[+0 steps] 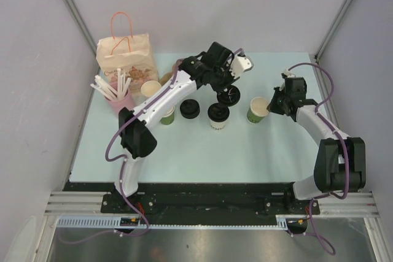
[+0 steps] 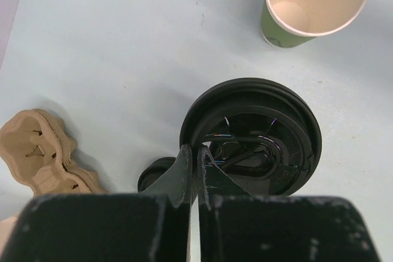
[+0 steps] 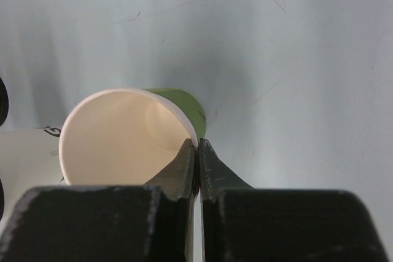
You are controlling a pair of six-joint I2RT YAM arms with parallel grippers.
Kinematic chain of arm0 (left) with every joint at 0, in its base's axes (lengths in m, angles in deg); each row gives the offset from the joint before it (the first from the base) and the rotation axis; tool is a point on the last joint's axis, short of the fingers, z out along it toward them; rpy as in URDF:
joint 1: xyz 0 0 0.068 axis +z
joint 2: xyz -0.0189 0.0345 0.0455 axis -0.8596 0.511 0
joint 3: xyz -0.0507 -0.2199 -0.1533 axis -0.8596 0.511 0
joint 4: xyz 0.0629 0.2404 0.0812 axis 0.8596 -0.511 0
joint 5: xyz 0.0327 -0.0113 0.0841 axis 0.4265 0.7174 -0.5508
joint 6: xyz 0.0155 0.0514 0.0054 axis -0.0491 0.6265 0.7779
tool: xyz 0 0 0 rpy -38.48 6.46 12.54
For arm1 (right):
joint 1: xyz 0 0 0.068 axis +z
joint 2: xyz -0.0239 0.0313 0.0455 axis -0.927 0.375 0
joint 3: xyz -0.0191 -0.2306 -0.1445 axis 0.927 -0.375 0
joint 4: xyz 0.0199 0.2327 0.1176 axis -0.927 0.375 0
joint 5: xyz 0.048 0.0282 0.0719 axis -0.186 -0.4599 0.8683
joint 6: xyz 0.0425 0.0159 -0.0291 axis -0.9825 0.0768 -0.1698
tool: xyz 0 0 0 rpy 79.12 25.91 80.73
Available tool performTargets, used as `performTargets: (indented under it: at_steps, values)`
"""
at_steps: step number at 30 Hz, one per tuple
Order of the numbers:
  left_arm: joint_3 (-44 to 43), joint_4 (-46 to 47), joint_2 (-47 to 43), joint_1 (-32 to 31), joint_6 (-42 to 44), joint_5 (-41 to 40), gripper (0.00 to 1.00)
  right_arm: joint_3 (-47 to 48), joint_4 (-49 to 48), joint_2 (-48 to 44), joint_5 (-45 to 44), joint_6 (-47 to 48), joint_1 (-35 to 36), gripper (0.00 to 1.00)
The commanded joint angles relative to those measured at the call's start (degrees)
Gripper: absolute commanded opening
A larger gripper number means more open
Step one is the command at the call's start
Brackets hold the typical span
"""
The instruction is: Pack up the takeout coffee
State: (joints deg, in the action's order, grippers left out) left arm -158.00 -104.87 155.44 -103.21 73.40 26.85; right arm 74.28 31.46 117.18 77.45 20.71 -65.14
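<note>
A white-sided takeout coffee cup [image 1: 218, 115] with a black lid stands mid-table. My left gripper [image 1: 229, 92] [image 2: 196, 151] is shut on the rim of a loose black lid [image 2: 258, 133], holding it well above the table over that cup. To the right stands a green-sided cup [image 1: 258, 110] [image 3: 123, 139], open-topped and empty. My right gripper [image 1: 271, 106] [image 3: 197, 145] is shut on its near rim, one finger inside and one outside. The same green cup [image 2: 316, 4] shows at the top of the left wrist view.
A paper bag [image 1: 126, 56] with handles stands at the back left, with a pink cup of white straws [image 1: 116, 93] before it. An open cup [image 1: 150, 88], a green cup [image 1: 167, 115] and another black lid [image 1: 189, 109] sit under the left arm. A cardboard cup carrier [image 2: 37, 151] lies left of the held lid.
</note>
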Motion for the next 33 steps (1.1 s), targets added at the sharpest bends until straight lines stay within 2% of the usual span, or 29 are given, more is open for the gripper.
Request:
performTargets:
  at_steps: [1,7,9,11,17,19,20,21,24,28,33]
  values:
    - [-1.85,0.41,-2.60,-1.32,-0.42,-0.07,0.00,0.24,4.80,-5.16,-5.43,0.06,2.70,0.00]
    - [-0.27,0.32,-3.14,-2.99,0.11,0.81,0.01,0.15,13.34,-7.89,-7.46,-1.08,8.75,0.00]
    - [-0.09,0.32,-3.13,-3.25,0.28,0.46,0.00,0.15,14.39,-8.42,-11.50,-2.21,10.69,0.00]
    - [0.08,0.32,-2.96,-3.25,0.28,0.11,0.00,0.24,14.66,-7.98,-13.52,-2.57,12.72,0.00]
    - [2.10,0.32,-3.22,-3.43,0.20,0.20,0.00,0.06,12.38,-4.03,-11.60,-3.80,15.18,0.00]
    - [2.72,0.32,-3.13,-3.52,0.02,-0.15,0.00,0.06,11.85,-3.85,-11.25,-3.98,15.80,0.07]
    - [2.98,0.32,-3.13,-3.69,0.02,-0.33,0.00,0.06,11.85,-3.85,-10.37,-3.98,15.72,0.14]
    - [3.33,0.32,-3.13,-3.78,0.02,-0.59,0.00,0.06,11.85,-4.20,-10.02,-4.07,15.63,0.25]
    - [3.69,0.32,-3.05,-4.48,0.20,-2.09,0.01,0.06,11.94,-6.83,-9.40,-4.33,15.63,0.44]
    - [3.78,0.41,-2.78,-6.06,-0.33,-2.27,0.00,0.06,12.81,-12.71,-8.26,-4.68,14.40,0.51]
    - [1.33,0.32,-0.50,-7.91,-0.77,-3.06,0.01,0.06,15.88,-20.54,-6.50,-5.03,10.54,0.54]
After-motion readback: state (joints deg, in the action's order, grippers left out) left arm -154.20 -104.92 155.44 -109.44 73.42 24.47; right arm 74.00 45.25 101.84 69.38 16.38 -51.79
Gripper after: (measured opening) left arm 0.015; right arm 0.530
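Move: My right hand's fingertips are on the rim of the green cup. The cup's middle lies about 4 cm to the left and 5 cm below them. The capped cup is some 21 cm left and 3 cm back of that hand. From my left hand, which holds a black lid, the green cup is about 15 cm right, 2 cm back and 15 cm lower. The capped cup is 4 cm back, nearly below it, and the lid stack 13 cm left, 3 cm ahead. Keeping its pinch on the rim, I bring the green cup about 6 cm back and 5 cm left with my right hand, towards the capped cup. I lower it slightly, open the fingers to about half and lift away some 5 cm. Meanwhile my left hand, still gripping the lid, eases about 4 cm back, 3 cm right and a little down towards the green cup. ##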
